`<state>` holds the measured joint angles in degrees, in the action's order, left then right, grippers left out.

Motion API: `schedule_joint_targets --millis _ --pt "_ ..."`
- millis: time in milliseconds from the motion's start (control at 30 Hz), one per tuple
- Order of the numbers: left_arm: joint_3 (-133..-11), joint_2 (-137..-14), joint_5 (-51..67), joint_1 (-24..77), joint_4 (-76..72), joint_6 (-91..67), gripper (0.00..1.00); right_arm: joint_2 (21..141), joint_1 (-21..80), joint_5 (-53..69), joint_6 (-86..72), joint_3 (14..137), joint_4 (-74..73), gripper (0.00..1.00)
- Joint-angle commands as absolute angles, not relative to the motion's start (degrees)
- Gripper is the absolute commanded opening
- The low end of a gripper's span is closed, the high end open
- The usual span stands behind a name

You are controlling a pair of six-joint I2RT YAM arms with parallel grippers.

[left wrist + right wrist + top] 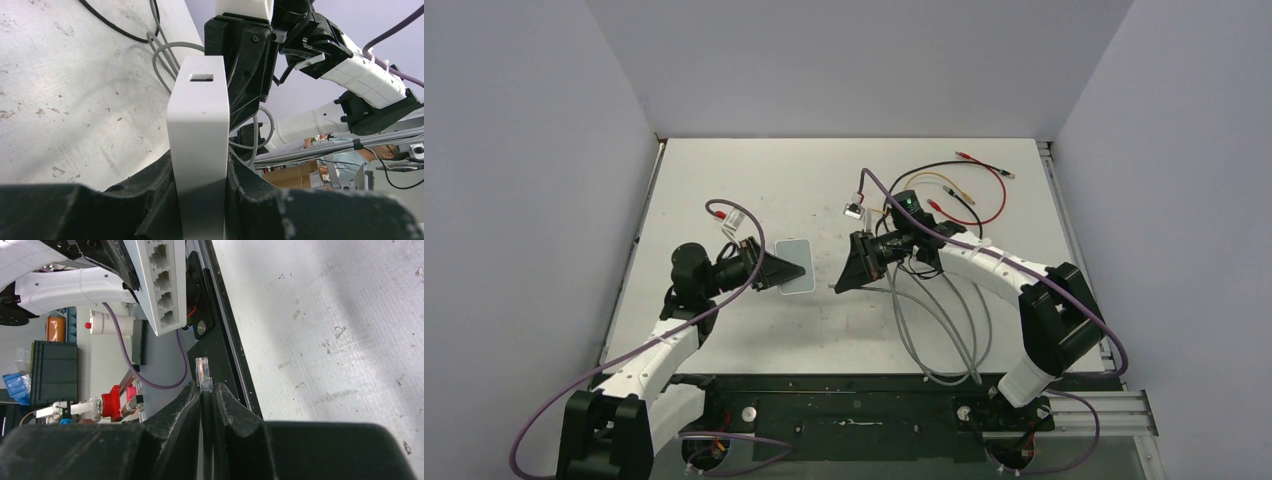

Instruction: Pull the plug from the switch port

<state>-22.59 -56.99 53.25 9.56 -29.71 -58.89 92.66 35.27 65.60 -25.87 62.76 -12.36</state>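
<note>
My left gripper [200, 200] is shut on the switch [199, 130], a flat pale grey box held flat above the table; from above the switch [795, 264] sticks out past the left gripper [774, 268]. My right gripper [206, 390] is shut on the clear plug [203, 374], whose tip pokes out between the fingertips. The plug is out of the switch [162, 285] and hangs a short way from its row of empty sockets. In the top view the right gripper [844, 280] faces the switch across a small gap. The plug's grey cable [934, 320] trails toward the near edge.
Black, red and yellow test leads [964, 190] lie coiled at the back right. A small white camera is mounted behind the right gripper. Purple arm cables [724, 212] loop near both wrists. The table's black front rail [854, 405] runs along the near edge.
</note>
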Motion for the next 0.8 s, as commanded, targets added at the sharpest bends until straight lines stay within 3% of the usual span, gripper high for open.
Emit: schedule_joint_targets --millis 0,767 --pt "-22.1 -55.5 53.5 8.6 -31.1 -58.2 0.0 91.6 35.0 65.3 -23.3 64.0 -13.8 0.05" --pt "-23.0 -57.4 50.3 11.6 -17.3 -49.3 0.0 88.0 34.3 61.3 -23.8 76.6 -17.6 0.05"
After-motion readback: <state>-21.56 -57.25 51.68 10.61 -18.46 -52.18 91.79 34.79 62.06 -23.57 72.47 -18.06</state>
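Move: The left hand still holds the switch, its middle practically at the fingers (about 1 cm ahead); the grey plug, already out, sits roughly 7 cm to that hand's right and 3 cm back. From the right hand, which grips that plug, the switch lies some 8 cm left, 3 cm ahead and about 1 cm higher. The grey coil is around 22 cm right and 2 cm ahead, the cleared red plug 22 cm right and 28 cm ahead, both roughly 17 cm below. Upward and a little forward, the right hand carries the freed grey plug away from the switch's port edge, rising about 4.5 cm after a brief near-standstill, with its fingers still shut on the plug. Meanwhile the left hand sinks some 4 cm with the switch still pinched, drawing slightly back and tipping only a few degrees. ##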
